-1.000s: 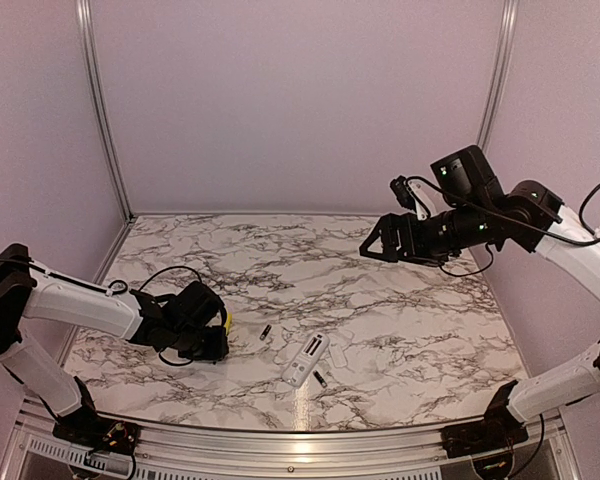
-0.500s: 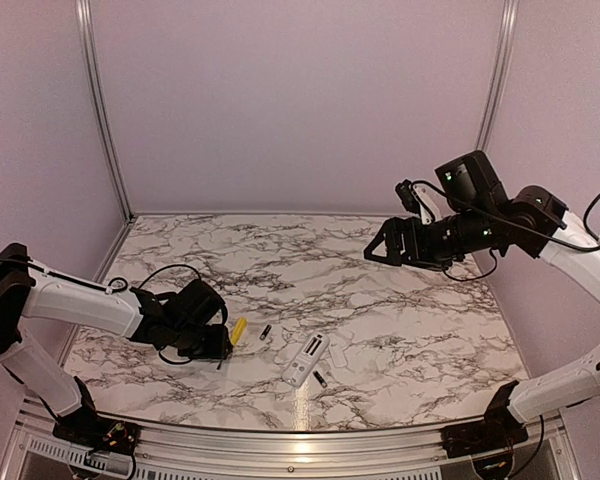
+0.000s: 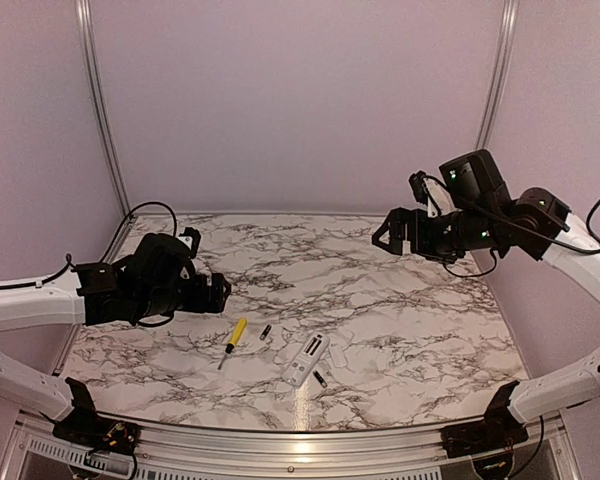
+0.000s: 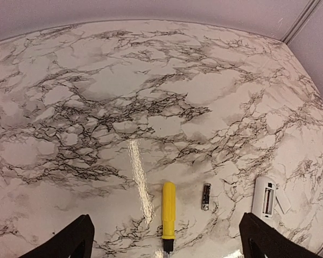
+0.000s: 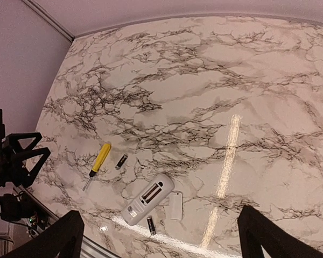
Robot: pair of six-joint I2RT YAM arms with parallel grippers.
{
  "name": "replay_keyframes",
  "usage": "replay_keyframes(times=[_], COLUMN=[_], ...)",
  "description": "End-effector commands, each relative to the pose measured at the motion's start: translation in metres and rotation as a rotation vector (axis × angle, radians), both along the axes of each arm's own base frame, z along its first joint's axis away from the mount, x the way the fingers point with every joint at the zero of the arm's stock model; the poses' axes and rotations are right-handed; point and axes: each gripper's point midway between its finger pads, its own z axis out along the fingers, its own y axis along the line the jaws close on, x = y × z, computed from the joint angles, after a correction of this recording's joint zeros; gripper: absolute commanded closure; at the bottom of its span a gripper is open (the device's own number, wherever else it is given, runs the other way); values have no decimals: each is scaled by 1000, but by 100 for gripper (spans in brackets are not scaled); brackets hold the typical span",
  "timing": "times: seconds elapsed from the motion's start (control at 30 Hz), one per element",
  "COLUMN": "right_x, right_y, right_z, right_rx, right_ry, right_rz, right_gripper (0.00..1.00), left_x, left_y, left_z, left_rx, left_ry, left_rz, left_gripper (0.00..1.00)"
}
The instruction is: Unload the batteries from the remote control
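The white remote control point(image 3: 305, 360) lies near the table's front, its open dark compartment facing up point(image 5: 148, 198). One battery point(image 3: 265, 331) lies to its left, beside the yellow-handled screwdriver point(image 3: 235, 337). Another battery point(image 3: 320, 378) lies just in front of the remote point(image 5: 151, 225). My left gripper point(image 3: 216, 291) hovers above the table left of the screwdriver, open and empty; in its wrist view the screwdriver point(image 4: 168, 215), a battery point(image 4: 205, 196) and the remote point(image 4: 264, 196) lie below it. My right gripper point(image 3: 390, 234) hangs high at the back right, open and empty.
The small flat white cover point(image 3: 336, 352) lies right of the remote, also seen as a cover point(image 5: 175, 206) in the right wrist view. Purple walls and aluminium posts point(image 3: 99, 110) enclose the marble table point(image 3: 380, 300).
My left gripper opened and let go of the screwdriver, which now lies on the table. The left arm rose and drew back to the left. The right arm shifted slightly.
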Motion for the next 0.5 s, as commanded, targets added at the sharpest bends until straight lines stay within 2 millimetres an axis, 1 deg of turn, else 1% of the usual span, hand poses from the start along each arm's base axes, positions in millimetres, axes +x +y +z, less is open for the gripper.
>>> replay_keyframes(times=[0.0, 0.07, 0.17, 0.23, 0.33, 0.4, 0.47], right_x=[19, 22, 23, 22, 20, 18, 14], right_y=[-10, -14, -18, -23, -36, -45, -49], right_z=[36, 42, 45, 50, 58, 60, 62], right_rx=[27, 41, 54, 65, 86, 103, 121], right_ry=[-143, -180, -222, -256, -319, -346, -372], right_rz=[-86, -114, -131, -139, -185, -214, -215], right_gripper=[1, 1, 2, 2, 1, 2, 2], left_x=[12, 12, 9, 6, 1, -3, -7], left_y=[29, 39, 54, 63, 82, 92, 98], left_z=[47, 63, 86, 97, 116, 126, 133], left_rx=[126, 160, 176, 182, 179, 173, 167], left_ry=[-177, -238, -315, -354, -421, -455, -480], left_rz=[36, 41, 61, 72, 118, 146, 152], left_gripper=[1, 1, 1, 1, 1, 1, 1])
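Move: Neither hand holds or aims at anything. The remote control's middle lies some 19 cm to the left hand's right, 9 cm back and 15 cm down; from the right hand it is about 13 cm left, 8 cm back and 28 cm below. Under the left hand the yellow screwdriver lies about 5 cm back and 1 cm right; one loose battery sits 2 cm back and 9 cm right of that hand. Both empty hands head up and outwards, away from the remote control and loose batteries. The left rises about 13 cm from over the screwdriver and swings some 7 cm left, tipping its fingers up by about 25 degrees. The right climbs roughly 4 cm and drifts right, easing forward at first, its fingers tilting up and turning slightly clockwise. Both grippers stay wide open, touching nothing. ##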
